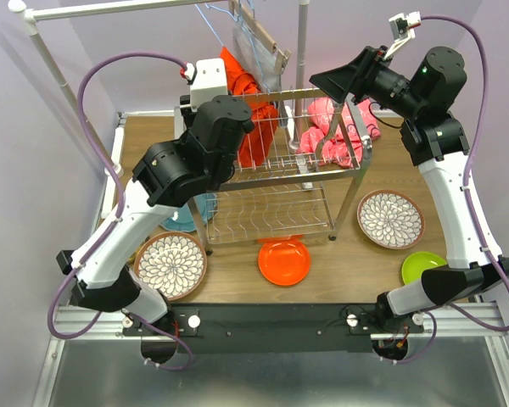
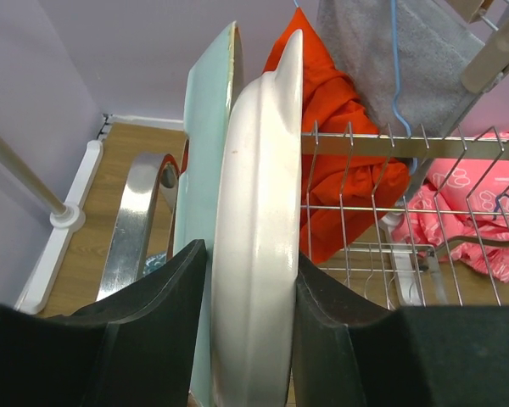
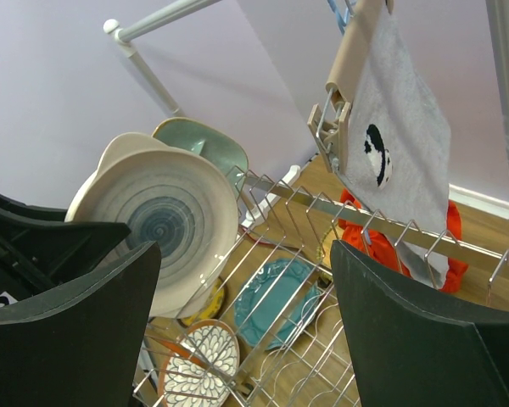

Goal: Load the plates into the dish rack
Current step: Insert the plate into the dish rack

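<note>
In the left wrist view a white plate [image 2: 259,212] stands on edge in the dish rack [image 2: 407,144], with a mint plate [image 2: 205,127] just behind it. My left gripper [image 2: 250,271] straddles the white plate: the right finger [image 2: 331,314] lies against it and the left finger [image 2: 165,297] shows a sliver of gap. The right wrist view shows that plate's blue-spiral face [image 3: 161,225] at the rack's left end. My right gripper [image 1: 332,85] hangs open above the rack's right end [image 1: 322,91], holding nothing. An orange plate [image 1: 284,261], two floral plates [image 1: 170,264] [image 1: 390,219] and a lime green plate [image 1: 422,267] lie on the table.
A teal plate [image 3: 280,297] and a small yellow plate [image 3: 208,301] lie under the rack's left side. A red cloth [image 1: 250,127] and a pink cloth [image 1: 339,127] sit behind the rack. A white clothes rail [image 1: 51,59] with a hanging grey cloth [image 3: 399,136] stands at the back.
</note>
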`<state>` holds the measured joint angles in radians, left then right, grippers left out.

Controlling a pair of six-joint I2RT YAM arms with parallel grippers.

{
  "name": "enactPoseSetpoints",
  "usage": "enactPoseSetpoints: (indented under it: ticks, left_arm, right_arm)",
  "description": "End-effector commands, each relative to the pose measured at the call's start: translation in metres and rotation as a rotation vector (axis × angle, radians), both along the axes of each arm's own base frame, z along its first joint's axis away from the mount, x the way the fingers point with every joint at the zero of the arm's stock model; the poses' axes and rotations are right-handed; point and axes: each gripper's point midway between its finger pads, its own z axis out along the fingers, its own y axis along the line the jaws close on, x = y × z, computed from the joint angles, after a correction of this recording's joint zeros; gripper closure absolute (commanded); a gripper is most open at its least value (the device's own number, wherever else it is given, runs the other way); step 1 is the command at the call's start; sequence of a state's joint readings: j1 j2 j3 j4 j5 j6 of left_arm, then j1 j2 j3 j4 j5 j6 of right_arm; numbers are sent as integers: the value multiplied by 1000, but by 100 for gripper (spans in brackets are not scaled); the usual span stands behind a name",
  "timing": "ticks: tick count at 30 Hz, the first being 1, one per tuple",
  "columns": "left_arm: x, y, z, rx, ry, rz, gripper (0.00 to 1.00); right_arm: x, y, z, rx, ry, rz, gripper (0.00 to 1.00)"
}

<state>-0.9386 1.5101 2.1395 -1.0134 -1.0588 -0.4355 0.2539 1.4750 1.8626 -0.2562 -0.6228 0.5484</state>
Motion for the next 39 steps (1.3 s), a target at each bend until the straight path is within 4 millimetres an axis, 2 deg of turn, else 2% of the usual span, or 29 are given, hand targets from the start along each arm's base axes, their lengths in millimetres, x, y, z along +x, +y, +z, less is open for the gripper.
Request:
enactPoseSetpoints:
  ticks: [1, 4, 9, 14, 17, 22, 27, 39]
  left_arm:
    - [-10, 23, 13, -36, -28, 16, 54]
    - [-11, 20, 15, -50, -34, -16, 54]
    - [-9, 13, 22, -60, -48, -56, 39]
    - [-6, 5, 28, -66, -63, -84, 35]
    - [-6, 5, 30, -62, -64, -83, 32]
    - [-11, 14, 46, -96, -100, -73, 22]
    - [-18, 17, 56, -127, -127, -107, 20]
    - [-26, 10, 77, -186, -195, -208, 19]
  right_arm:
    - [-8, -1, 6, 0, -20, -5, 10]
    - [-7, -1, 5, 0, -17, -6, 10]
    - [-7, -1, 5, 0, -17, -3, 10]
    - [-6, -1, 5, -2, -18, -6, 10]
    - [-6, -2, 5, -3, -19, -10, 10]
    - [-6, -2, 4, -3, -16, -10, 10]
    - [-5, -1, 3, -4, -15, -8, 10]
    - [-8, -3, 3, -15, -32, -13, 10]
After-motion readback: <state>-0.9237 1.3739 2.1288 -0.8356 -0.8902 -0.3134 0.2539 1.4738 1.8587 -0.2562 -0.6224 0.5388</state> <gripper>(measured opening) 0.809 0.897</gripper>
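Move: The white plate already stands in the dish rack in the left hand's fingers, its middle some 4 cm ahead of that hand and about 2 cm below. The green plate stands about 4 cm to the hand's left and 5 ahead, the rack's left end frame roughly 8 cm left and 3 ahead; the orange cloth hangs some 12 cm ahead, 9 to the right. From the right hand the white plate lies about 24 cm left and 2 back. Letting go of the white plate's near edge, the left fingers spread from about half to four-fifths open while the hand barely shifts; then the hand lifts about 6 cm clear of the plate, drawing back some 2 cm as it goes. The wrist tips its fingers up and turns clockwise, each by not quite 10 degrees. ##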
